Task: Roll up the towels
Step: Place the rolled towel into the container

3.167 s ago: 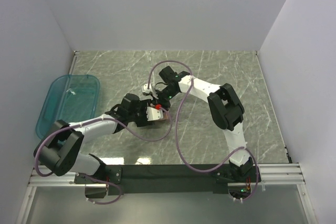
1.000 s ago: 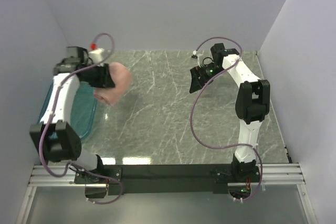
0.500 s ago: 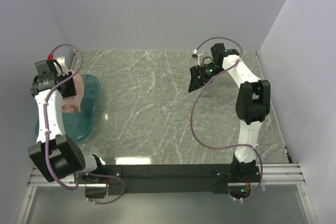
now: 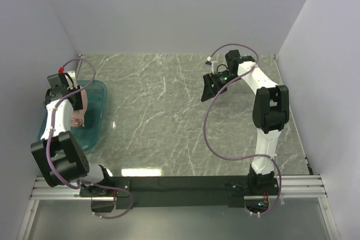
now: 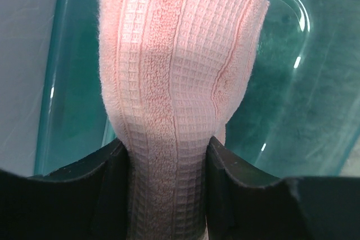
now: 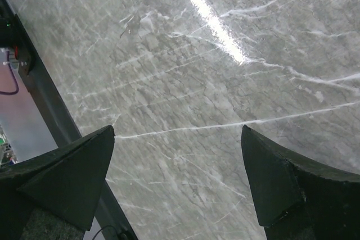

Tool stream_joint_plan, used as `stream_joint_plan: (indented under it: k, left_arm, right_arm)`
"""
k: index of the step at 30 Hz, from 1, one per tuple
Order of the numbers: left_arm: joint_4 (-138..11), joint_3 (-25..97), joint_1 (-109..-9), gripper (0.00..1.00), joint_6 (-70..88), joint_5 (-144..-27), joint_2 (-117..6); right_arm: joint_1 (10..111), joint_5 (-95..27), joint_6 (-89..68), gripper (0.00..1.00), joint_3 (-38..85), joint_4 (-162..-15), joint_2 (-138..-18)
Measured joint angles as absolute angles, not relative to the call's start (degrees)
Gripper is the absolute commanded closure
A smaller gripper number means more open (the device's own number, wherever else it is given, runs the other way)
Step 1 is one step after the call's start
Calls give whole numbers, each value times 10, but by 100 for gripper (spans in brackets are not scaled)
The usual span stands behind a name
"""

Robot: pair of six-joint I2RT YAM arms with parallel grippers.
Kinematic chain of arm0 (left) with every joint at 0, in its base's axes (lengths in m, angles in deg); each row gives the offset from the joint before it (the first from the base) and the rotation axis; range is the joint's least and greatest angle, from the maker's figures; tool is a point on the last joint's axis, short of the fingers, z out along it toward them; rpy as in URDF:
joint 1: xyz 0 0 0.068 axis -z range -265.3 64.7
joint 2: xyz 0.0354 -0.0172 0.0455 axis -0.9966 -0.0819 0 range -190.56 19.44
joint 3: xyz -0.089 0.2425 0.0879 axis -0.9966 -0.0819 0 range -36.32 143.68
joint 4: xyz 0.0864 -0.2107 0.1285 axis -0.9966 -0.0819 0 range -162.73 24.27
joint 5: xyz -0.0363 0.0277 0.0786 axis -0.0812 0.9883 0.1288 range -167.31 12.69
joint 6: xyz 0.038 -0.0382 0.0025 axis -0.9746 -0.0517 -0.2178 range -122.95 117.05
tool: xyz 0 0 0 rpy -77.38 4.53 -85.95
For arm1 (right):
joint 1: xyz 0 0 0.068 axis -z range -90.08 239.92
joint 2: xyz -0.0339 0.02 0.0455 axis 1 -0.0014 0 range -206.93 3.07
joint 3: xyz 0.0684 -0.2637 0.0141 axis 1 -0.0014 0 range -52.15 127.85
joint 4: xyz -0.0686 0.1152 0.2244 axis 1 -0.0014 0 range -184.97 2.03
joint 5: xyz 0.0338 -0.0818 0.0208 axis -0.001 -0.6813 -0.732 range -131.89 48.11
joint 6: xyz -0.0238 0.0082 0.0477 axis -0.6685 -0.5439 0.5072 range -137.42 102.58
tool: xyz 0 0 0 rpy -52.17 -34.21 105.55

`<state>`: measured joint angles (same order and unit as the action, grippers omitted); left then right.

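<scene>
The salmon-pink towel (image 5: 174, 82) is a thick rolled bundle pinched between my left gripper's (image 5: 169, 155) two black fingers. In the top view the rolled towel (image 4: 77, 115) hangs over the teal tray (image 4: 95, 111) at the table's left side, under my left gripper (image 4: 72, 103), which is shut on it. The left wrist view shows the tray's floor (image 5: 287, 94) below the roll. My right gripper (image 4: 209, 88) is raised just right of the table's middle, jaws wide apart with only bare marble (image 6: 180, 111) between its fingers (image 6: 73, 172).
The tray sits against the left wall (image 4: 28, 82). The grey marble tabletop (image 4: 180, 122) spreads between the arms. White walls close the back and both sides. A black rail (image 4: 180, 185) with both arm bases runs along the near edge.
My left arm carried the rolled towel from mid-table leftward and has lowered it over the teal tray. The right arm pulled back to just right of the middle and has held there.
</scene>
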<state>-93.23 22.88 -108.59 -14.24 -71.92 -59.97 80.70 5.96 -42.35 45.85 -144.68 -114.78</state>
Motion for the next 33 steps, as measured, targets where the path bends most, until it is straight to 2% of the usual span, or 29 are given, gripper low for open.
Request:
stream_joint_plan:
  k: [11, 25, 28, 30, 32, 33]
  left_arm:
    - [-869, 182, -1075, 100, -127, -747, -646]
    - [-841, 182, -1057, 99, -93, -798, -707]
    - [-835, 188, -1057, 95, -93, -808, -718]
    - [-829, 190, -1057, 87, -92, -814, -722]
    - [-827, 191, -1057, 84, -92, -820, -726]
    - [-827, 193, -1057, 78, -91, -823, -728]
  right_arm:
    - [811, 67, -423, 0, 457, -1445, -1148]
    - [813, 73, -422, 0, 433, -1436, -1153]
    - [814, 73, -422, 0, 433, -1435, -1153]
    - [814, 73, -422, 0, 432, -1434, -1153]
    - [816, 73, -421, 0, 429, -1431, -1153]
    - [816, 73, -421, 0, 427, -1429, -1153]
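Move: The left hand already holds the rolled towel over the container, whose middle lies about 4 cm to the left of the hand, level with it fore and aft, and some 10 cm below. The container's right rim runs about 8 cm to the right of the hand, at the hand's own depth; its far rim is roughly 14 cm ahead and 4 cm left. From the idle right hand the container's middle is about 50 cm left and 6 cm back. Downward into the container goes the left hand, about 8 cm, easing some 4 cm forward and 4 cm to the right on the way, towards the right rim. The wrist tilts by nearly 15 degrees, so the fingers end up pointing more steeply down, and they keep their pinch on the rolled towel throughout. ##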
